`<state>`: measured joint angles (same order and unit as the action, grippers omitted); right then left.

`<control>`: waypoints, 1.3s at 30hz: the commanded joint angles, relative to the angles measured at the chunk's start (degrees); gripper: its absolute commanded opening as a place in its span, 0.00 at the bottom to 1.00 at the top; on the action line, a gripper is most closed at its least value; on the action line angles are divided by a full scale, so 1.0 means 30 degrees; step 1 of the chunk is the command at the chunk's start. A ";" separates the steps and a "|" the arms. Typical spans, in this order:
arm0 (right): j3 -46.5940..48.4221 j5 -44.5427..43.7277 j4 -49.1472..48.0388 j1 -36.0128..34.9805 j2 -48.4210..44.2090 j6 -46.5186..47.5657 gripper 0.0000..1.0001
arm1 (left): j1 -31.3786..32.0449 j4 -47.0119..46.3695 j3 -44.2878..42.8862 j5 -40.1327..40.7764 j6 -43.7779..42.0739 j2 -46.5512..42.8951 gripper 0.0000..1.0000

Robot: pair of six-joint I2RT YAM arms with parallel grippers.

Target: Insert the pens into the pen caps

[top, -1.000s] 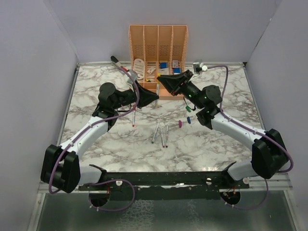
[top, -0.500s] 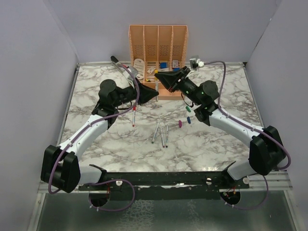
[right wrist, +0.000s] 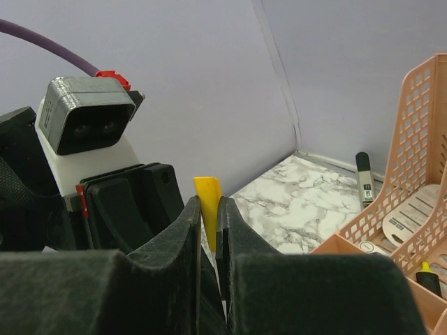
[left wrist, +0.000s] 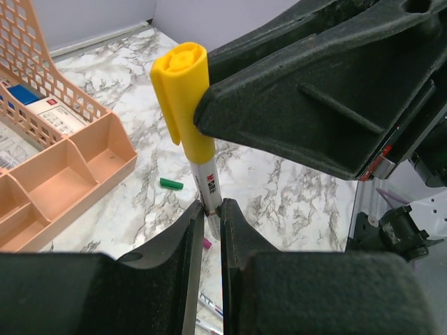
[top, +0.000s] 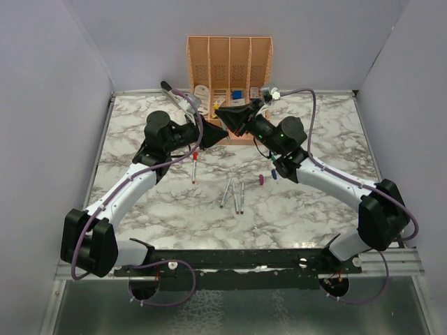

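Observation:
My left gripper [left wrist: 211,208] is shut on the whitish barrel of a pen [left wrist: 207,180], held upright above the table. A yellow pen cap [left wrist: 183,94] sits over the pen's upper end. My right gripper [right wrist: 208,206] is shut on that yellow cap [right wrist: 207,202], its black fingers [left wrist: 307,105] pressing it from the right. The two grippers meet in front of the organiser, left gripper [top: 223,132], right gripper [top: 219,112]. A red-capped pen [top: 194,167] and three bare pens [top: 234,193] lie on the marble. Purple [top: 260,180], blue [top: 274,174] and green [left wrist: 170,184] caps lie loose.
An orange organiser [top: 229,70] with small boxes in its front compartments stands at the back centre, just behind both grippers. A dark grey stapler [top: 170,91] lies to its left. Grey walls close in the marble table [top: 140,209] on three sides.
My right gripper has swung left towards the left gripper with the yellow cap in it. The left gripper with its pen has barely shifted.

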<state>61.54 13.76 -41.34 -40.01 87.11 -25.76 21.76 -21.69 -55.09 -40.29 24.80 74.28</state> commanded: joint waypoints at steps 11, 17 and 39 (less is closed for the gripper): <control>-0.0298 -0.0345 0.5806 -0.0462 0.1020 0.0750 0.01 | -0.1454 -0.4864 -0.0912 0.2847 -0.0067 -0.1425 0.00; -0.0442 -0.0292 0.5780 -0.0462 0.1066 0.0585 0.01 | -0.1771 -0.4978 -0.1268 0.2579 -0.0110 -0.1223 0.00; 0.2294 -0.3023 0.5584 -0.0461 -0.1763 0.2796 0.45 | -0.1730 0.3698 0.1190 0.4853 -0.2222 -0.2201 0.00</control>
<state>64.53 10.83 -28.18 -41.19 87.55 -21.52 16.16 -23.92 -49.89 -31.57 22.74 66.85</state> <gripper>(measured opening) 0.449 0.148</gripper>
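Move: The left hand grips the pen near its bottom, with the yellow cap already on top, about 6 cm above and 2 cm ahead of that hand. The bare pens lie some 30 cm beneath it, 3 cm to its right and level fore and aft; the red-capped pen is 10 cm ahead and 10 cm left, equally low. From the right hand, the yellow cap sits between its fingers, about 1 cm up. Right fingers open off the yellow cap, sinking about 4 cm; left hand carries the pen some 5 cm left. ##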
